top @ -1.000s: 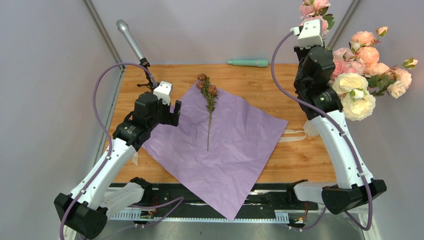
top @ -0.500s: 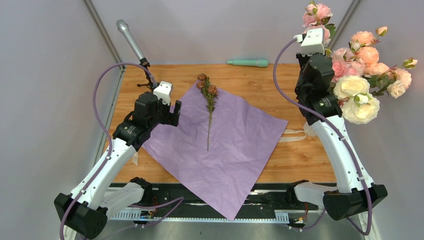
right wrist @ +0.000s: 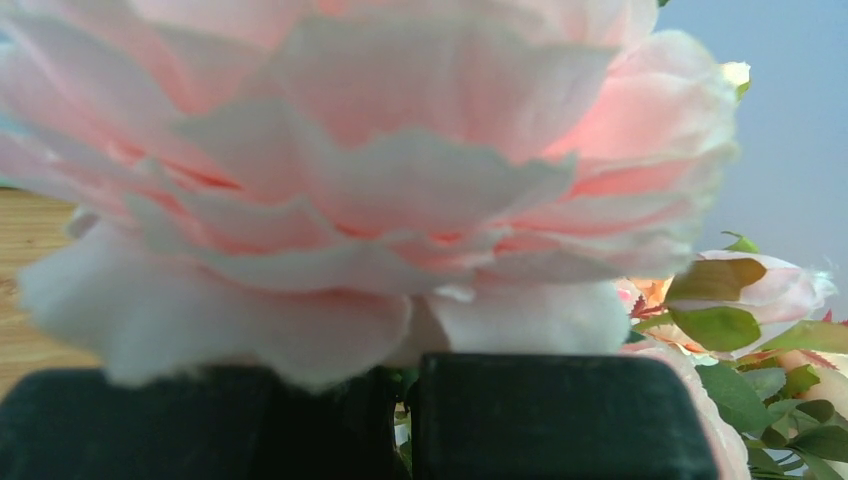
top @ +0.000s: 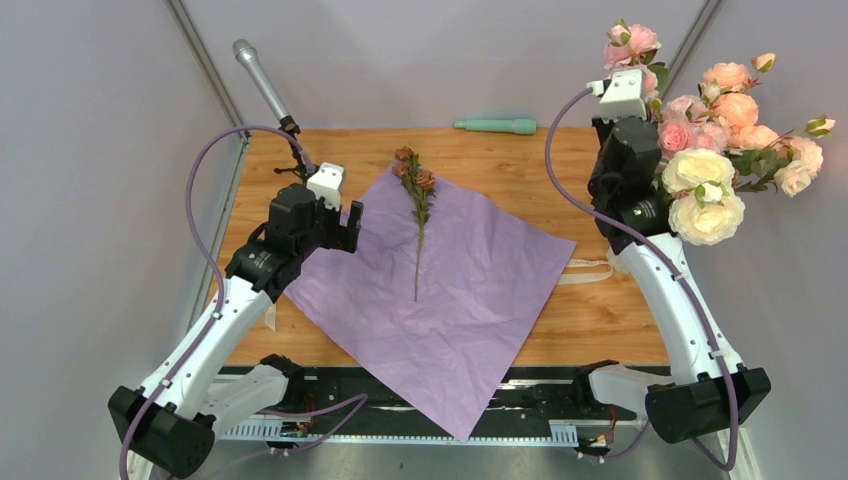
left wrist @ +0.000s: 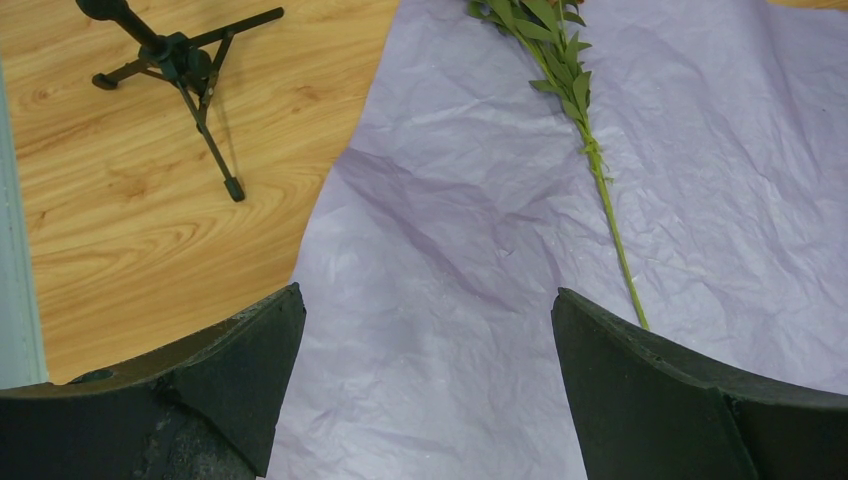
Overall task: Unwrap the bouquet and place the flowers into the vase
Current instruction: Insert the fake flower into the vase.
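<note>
The lilac paper (top: 440, 290) lies spread flat on the table. One flower stem (top: 418, 215) with rusty-brown roses lies across it, its green stalk also in the left wrist view (left wrist: 600, 180). My left gripper (top: 350, 226) hovers open over the paper's left edge, with only paper between its fingers (left wrist: 428, 300). My right gripper (right wrist: 405, 365) is raised at the far right, shut on the green stem of a pink rose (top: 633, 40) that fills the right wrist view (right wrist: 380, 150). The vase is hidden behind the right arm and the blooms.
A mass of peach, pink and cream roses (top: 735, 150) crowds the right arm. A cream ribbon (top: 585, 272) lies at the paper's right corner. A mint-green cylinder (top: 497, 126) lies at the back edge. A microphone on a small tripod (top: 262, 85) stands back left.
My right wrist and the pink rose it holds have come down a little. The cream roses beside it have swayed. The left arm, paper and brown-rose stem have not moved.
</note>
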Controlling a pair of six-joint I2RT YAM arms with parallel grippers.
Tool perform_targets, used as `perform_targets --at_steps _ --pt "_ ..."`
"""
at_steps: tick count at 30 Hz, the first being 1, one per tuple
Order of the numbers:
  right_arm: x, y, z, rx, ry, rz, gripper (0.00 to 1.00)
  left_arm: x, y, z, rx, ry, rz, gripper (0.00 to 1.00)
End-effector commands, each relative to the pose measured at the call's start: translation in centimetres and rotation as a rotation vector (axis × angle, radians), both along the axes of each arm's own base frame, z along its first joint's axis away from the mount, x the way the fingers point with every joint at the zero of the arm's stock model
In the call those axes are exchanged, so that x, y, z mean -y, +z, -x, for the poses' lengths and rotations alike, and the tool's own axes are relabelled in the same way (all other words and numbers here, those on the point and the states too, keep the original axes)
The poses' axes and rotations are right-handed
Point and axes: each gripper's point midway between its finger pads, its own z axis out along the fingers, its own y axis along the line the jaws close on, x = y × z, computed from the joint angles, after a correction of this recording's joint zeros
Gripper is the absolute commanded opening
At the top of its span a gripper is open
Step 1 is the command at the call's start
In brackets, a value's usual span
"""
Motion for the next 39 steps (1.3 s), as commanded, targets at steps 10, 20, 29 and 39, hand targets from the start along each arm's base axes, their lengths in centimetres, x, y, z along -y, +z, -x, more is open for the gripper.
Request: perform_targets --at_steps 10,20,29,39 --pt "1.4 -0.7 1.4 0.04 -0.049 -0.054 0.02 0.0 0.6 -0.1 0.029 -0.01 0.006 1.0" --pt "1.2 -0.9 1.8 0.042 -0.028 -0.073 0.19 0.0 0.7 -0.1 0.032 -0.011 0.007 1.0" --pt "0.0 -1.6 2.2 0.037 0.051 -0.109 0.36 0.0 0.6 0.0 0.03 -0.013 0.007 1.0" --pt "-1.7 -2.1 2.6 0.026 0.102 -0.118 0.71 0.2 0.6 0.0 0.029 -0.019 0.009 1.0"
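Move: Below the right hand, which already grips the pink rose's stem, stands the vase, its middle about 10 cm to the right, 3 cm back and nearly 30 cm down. Cream roses already in it hang some 13 cm right and 13 cm back, slightly lower; peach roses are roughly 17 cm to the right, level with the hand. From the left hand the vase lies about 62 cm right, 3 cm ahead and 11 cm lower. Easing the pink rose's stem down about 1 cm towards the vase and slightly to the right, the right hand then lets go, its nearly shut fingers parting to a bit over half open. As they spread it sinks and draws back to some 2.5 cm down and 2 cm back in all, drifting a little left at the end, its left side rolling up about 5 degrees. ##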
